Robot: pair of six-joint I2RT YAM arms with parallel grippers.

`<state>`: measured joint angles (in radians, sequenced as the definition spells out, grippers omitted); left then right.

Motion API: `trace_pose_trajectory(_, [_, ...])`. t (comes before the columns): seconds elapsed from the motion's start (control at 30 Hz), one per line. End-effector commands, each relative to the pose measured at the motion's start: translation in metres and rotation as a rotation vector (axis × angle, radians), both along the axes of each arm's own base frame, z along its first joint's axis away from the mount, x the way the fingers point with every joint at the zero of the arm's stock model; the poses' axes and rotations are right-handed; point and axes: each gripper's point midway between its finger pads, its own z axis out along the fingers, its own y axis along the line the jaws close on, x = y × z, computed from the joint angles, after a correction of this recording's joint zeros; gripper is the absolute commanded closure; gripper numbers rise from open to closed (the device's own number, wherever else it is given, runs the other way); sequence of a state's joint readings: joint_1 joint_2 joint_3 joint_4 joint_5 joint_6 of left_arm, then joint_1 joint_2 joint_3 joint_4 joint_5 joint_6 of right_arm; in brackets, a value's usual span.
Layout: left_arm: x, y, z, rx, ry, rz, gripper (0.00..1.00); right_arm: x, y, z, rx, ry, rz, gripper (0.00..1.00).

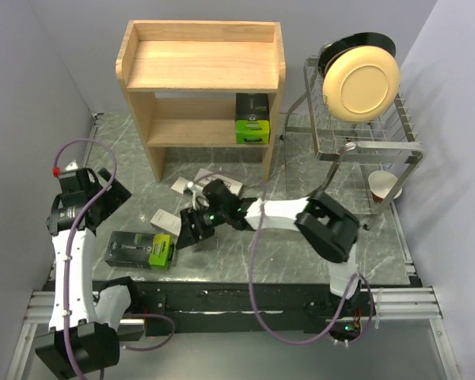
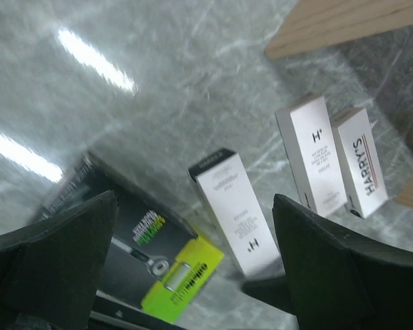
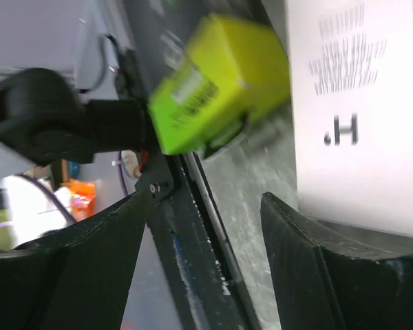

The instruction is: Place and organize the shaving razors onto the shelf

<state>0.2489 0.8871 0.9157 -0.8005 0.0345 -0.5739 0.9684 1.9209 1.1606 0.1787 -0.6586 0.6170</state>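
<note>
The wooden shelf (image 1: 202, 63) stands at the back, with one black-and-lime razor pack (image 1: 252, 119) on its lower tier. A second black-and-lime pack (image 1: 140, 249) (image 2: 134, 247) (image 3: 213, 89) lies flat at the front left. One white razor box (image 1: 165, 222) (image 2: 237, 213) (image 3: 358, 103) lies beside it, and two more white boxes (image 2: 311, 155) (image 2: 359, 161) lie nearer the shelf foot. My left gripper (image 1: 109, 194) (image 2: 193, 275) hovers open above the lime pack, holding nothing. My right gripper (image 1: 191, 229) (image 3: 199, 275) is open and low, just right of the near white box, with nothing between its fingers.
A wire dish rack (image 1: 364, 142) holding a cream plate (image 1: 360, 83) stands at the back right, with a cup (image 1: 384, 186) at its front. Grey walls close in on the left and right. A black rail (image 1: 245, 297) runs along the table's near edge.
</note>
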Motion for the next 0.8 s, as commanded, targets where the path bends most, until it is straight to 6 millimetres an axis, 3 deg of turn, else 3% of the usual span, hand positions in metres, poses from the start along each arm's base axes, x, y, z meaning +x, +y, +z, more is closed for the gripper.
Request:
trace_pose_trajectory(0.0, [-0.009,-0.020,-0.006,-0.182,-0.004,0.027,0.02,-0.013,0.028,0.019,0.009,0.119,-0.008,0.26])
trace_pose_trajectory(0.13, [-0.021,-0.035,0.003,-0.233,-0.035,-0.019,0.11,-0.012,0.030,-0.005,-0.094,0.160,-0.044,0.25])
trace_pose_trajectory(0.27, [-0.028,-0.035,0.011,-0.214,-0.062,-0.020,0.07,-0.008,0.035,-0.015,-0.110,0.192,-0.072,0.29])
trace_pose_trajectory(0.33, [-0.024,-0.043,0.018,-0.227,-0.097,-0.080,0.08,-0.009,0.039,-0.025,-0.122,0.230,-0.082,0.36])
trace_pose_trajectory(0.37, [-0.013,-0.041,0.029,-0.202,-0.158,-0.104,0.21,-0.004,0.046,-0.022,-0.120,0.216,-0.093,0.38])
trace_pose_trajectory(0.4, [-0.009,-0.038,0.032,-0.187,-0.168,-0.103,0.25,-0.007,0.043,-0.032,-0.172,0.222,-0.101,0.39])
trace_pose_trajectory(0.53, [-0.003,-0.026,0.050,-0.184,-0.220,-0.060,0.26,-0.006,0.048,-0.037,-0.191,0.213,-0.109,0.43])
trace_pose_trajectory(0.77, [-0.013,-0.025,0.039,-0.197,-0.204,-0.042,0.26,-0.007,0.039,-0.049,-0.241,0.224,-0.134,0.48])
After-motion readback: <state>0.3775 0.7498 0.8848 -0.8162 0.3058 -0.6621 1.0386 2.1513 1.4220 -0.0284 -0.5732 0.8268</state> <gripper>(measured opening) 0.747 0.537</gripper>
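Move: The Gillette box lies left of the right hand, its green end nearest; its middle is about 15 cm left, 2 cm back and 7 cm lower. The single white box lies about 5 cm ahead of that hand and 4 cm left, with a second white box 16 cm ahead and 2 cm right. From the left hand, the Gillette box's middle is some 11 cm back, 6 cm right and 16 cm down. The right hand, holding nothing, sinks about 4.5 cm and reaches about as far left to the green end of the Gillette box, first dipping back a couple of centimetres and then partly coming forward again, its fingers tipping more steeply down and closing from three-quarters open to about half, with no clear grip to be seen. The empty left hand hovers clear, easing back and to its right and then rising to end 2.5 cm higher, while it rolls about 10 degrees, left side down, and its fingers narrow from wide open to three-quarters. ##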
